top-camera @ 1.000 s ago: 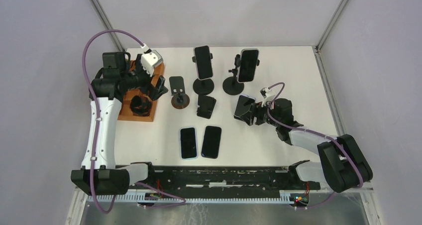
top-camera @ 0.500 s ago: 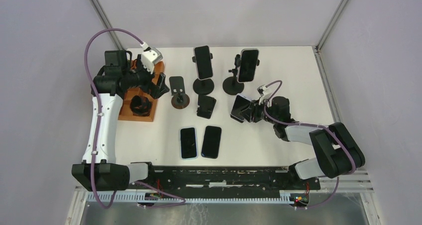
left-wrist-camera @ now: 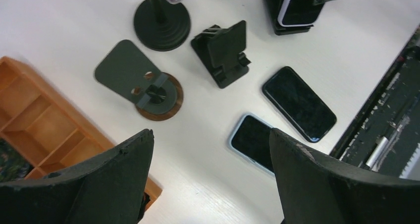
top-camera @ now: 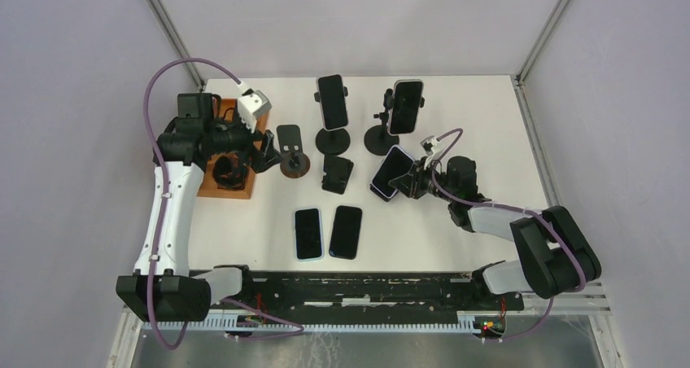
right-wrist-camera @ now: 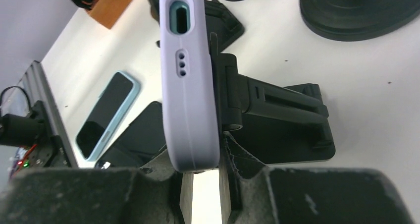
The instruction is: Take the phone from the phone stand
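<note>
In the right wrist view a phone [right-wrist-camera: 190,85] in a lavender case stands on edge between my right gripper's [right-wrist-camera: 204,164] fingers, which are shut on its lower end. Right behind it is the black folding phone stand [right-wrist-camera: 287,120], its back plate against the phone. From above, the phone [top-camera: 389,173] tilts up and right at the tip of the right gripper [top-camera: 411,181]. My left gripper [top-camera: 267,152] hovers open beside the wooden tray, its fingers [left-wrist-camera: 119,174] wide apart over bare table with nothing between them.
Two phones [top-camera: 332,102] [top-camera: 406,106] sit on tall stands at the back. An empty round-based stand [top-camera: 291,152] and an empty black folding stand [top-camera: 337,173] are mid-table. Two phones [top-camera: 308,233] [top-camera: 346,231] lie flat in front. A wooden tray [top-camera: 232,181] is at left.
The right gripper closed on the phone and carried it left and up, tilting it. The left arm barely moved, staying beside the wooden tray.
</note>
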{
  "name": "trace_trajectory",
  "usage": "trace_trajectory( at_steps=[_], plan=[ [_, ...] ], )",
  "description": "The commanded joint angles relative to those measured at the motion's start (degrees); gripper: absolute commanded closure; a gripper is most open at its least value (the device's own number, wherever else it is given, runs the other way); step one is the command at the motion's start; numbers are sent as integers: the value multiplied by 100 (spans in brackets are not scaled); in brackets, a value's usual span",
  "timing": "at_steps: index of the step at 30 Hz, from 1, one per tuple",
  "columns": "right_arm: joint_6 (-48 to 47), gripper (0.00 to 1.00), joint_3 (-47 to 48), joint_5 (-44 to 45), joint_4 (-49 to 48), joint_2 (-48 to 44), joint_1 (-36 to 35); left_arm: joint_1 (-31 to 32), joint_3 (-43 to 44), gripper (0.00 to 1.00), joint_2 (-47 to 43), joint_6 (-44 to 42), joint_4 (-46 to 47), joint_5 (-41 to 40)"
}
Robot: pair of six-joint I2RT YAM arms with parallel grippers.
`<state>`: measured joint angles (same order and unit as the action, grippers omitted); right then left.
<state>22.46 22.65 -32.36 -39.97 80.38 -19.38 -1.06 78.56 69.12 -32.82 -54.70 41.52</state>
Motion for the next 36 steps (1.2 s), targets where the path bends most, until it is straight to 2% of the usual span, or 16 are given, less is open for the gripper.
trace_trajectory(
  at_steps=[1, 7, 12, 17, 24, 29, 36],
  plan=[
    [253, 100, 139, -602, -399, -718, -20, 282, -401, 9, -299, -374, 18, 718],
    [730, 100, -233, -1252, -213, -1717, -65, 828, -626, 10, -419, -771, 111, 883],
    [1142, 100, -503, -1989, -237, -2562, -116, 1174, -728, 13, -385, -1235, 110, 1394],
    [1524, 100, -460, -2494, -417, -3055, -337, 1922, -407, 13, -150, -1306, 108, 1029],
    [2282, 100, -246, -2398, -1504, -2920, -1196, 3115, 24, 10, 22, -1430, 109, 246],
    [2723, 100, -165, -2262, -2344, -2625, -1718, 3406, 29, 11, -114, -1397, 109, 245],
    [3412, 100, -72, -2143, -3531, -2250, -2026, 3695, -605, 13, -662, -1564, 207, 401]
  ],
)
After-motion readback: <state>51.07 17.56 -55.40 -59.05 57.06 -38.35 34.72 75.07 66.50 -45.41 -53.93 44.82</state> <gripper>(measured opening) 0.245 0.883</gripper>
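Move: From the left gripper, the phone stand with its phone, held by the right gripper, lies about 35 cm to the right, level ahead, some 17 cm lower. Both loose phones lie flat 26 cm below it: the light-blue one 9 cm right and 9 cm back, the black one 19 cm right and 8 cm back. The right gripper's place to carry to is in the air by the near table edge, 20 cm back, 7 cm left, 15 cm up; the empty stand is 20 cm left and 4 cm ahead, 7 cm down. Keep the right gripper shut on the phone and stand, lift and draw them back, then also left, some 20 cm back and 15 cm up, turning about 40 degrees counter-clockwise and tipping the fingers up. Meanwhile bring the open left gripper about 15 cm right and 12 cm back towards them, swinging it some 45 degrees clockwise over the loose phones. ##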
